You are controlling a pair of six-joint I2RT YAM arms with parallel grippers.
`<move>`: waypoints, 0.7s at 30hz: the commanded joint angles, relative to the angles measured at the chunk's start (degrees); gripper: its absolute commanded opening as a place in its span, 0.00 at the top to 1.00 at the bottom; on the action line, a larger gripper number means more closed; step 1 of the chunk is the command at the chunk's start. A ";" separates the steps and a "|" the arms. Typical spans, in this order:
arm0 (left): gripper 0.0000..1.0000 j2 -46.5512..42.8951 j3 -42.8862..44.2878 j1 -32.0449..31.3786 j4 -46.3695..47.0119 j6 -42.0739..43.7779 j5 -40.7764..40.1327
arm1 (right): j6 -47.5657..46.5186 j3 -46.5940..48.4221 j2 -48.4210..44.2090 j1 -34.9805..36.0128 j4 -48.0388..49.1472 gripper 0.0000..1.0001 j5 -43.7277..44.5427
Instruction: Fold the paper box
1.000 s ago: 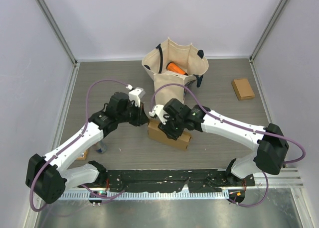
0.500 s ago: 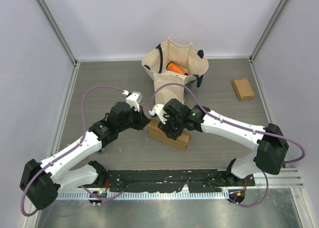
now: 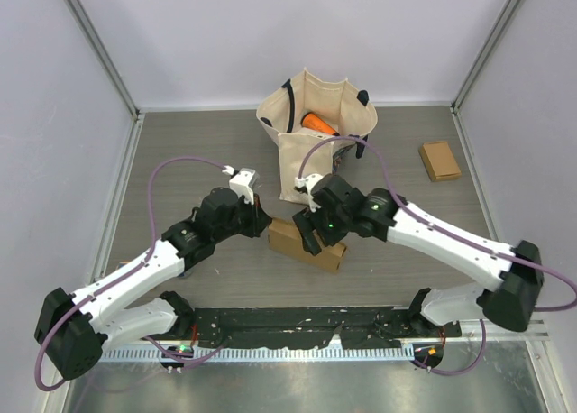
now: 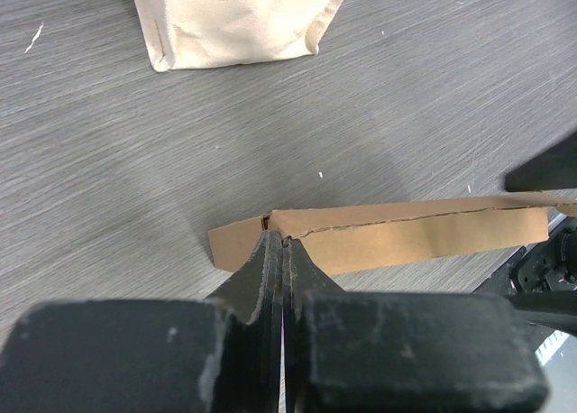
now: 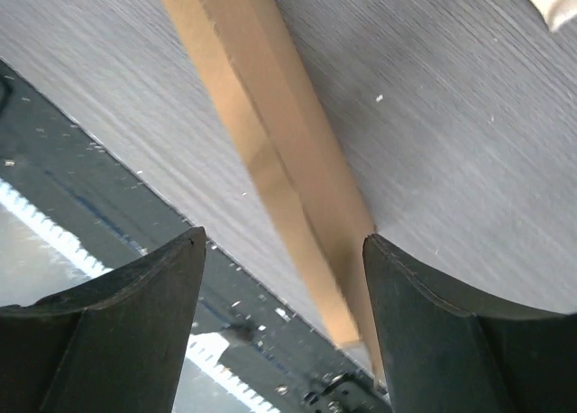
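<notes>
The brown paper box stands upright on its long narrow side on the grey table between the two arms. My left gripper is shut, its tips pressed against the top edge of the box near its left end flap; nothing shows between the fingers. My right gripper hovers over the right part of the box with its jaws wide apart. In the right wrist view the box runs as a long strip below and between the open fingers, untouched by them.
A cream canvas bag holding an orange object stands just behind the box; its bottom corner shows in the left wrist view. A small brown box lies at the far right. A black rail lines the near edge.
My right gripper has opened and let go of the box, shifting slightly right and back. The left arm lowered earlier and now holds still, shut against the box's left end.
</notes>
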 commanded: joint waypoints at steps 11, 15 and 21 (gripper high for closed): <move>1.00 -0.48 0.13 -1.00 -2.68 0.70 -0.77 | 21.59 2.14 -13.13 -0.19 -24.53 0.50 15.17; 1.00 -0.12 0.66 -1.61 -2.68 0.87 -0.77 | 21.77 1.35 -13.31 -0.27 -23.48 0.65 17.74; 1.00 0.40 1.01 -1.70 -3.03 1.66 -0.95 | 20.88 -0.32 -13.13 -0.19 -19.08 0.65 15.19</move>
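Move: The cardboard box stands on its long side, its middle about 3 cm left of the right hand, 1 cm back and some 7 cm below; its right end, the spot aimed at, is about 6 cm right, 2 cm back and 4 cm below. The cloth bag is roughly 20 cm ahead, about level in height and sideways; the small closed box is 21 cm ahead, 31 cm right, 8 cm below. From the left hand, the box's right end is about 19 cm right, 7 cm back and 5 cm below. The box's left end keeps the left hand's shut fingertips at its upper corner, while the right hand, already let go, rises clear off the top, then swings mainly right, about 10 cm in all, and a little back, sinking slightly towards the right end. Its wrist turns some 25 degrees clockwise and its fingers close to about half their opening, on nothing. ##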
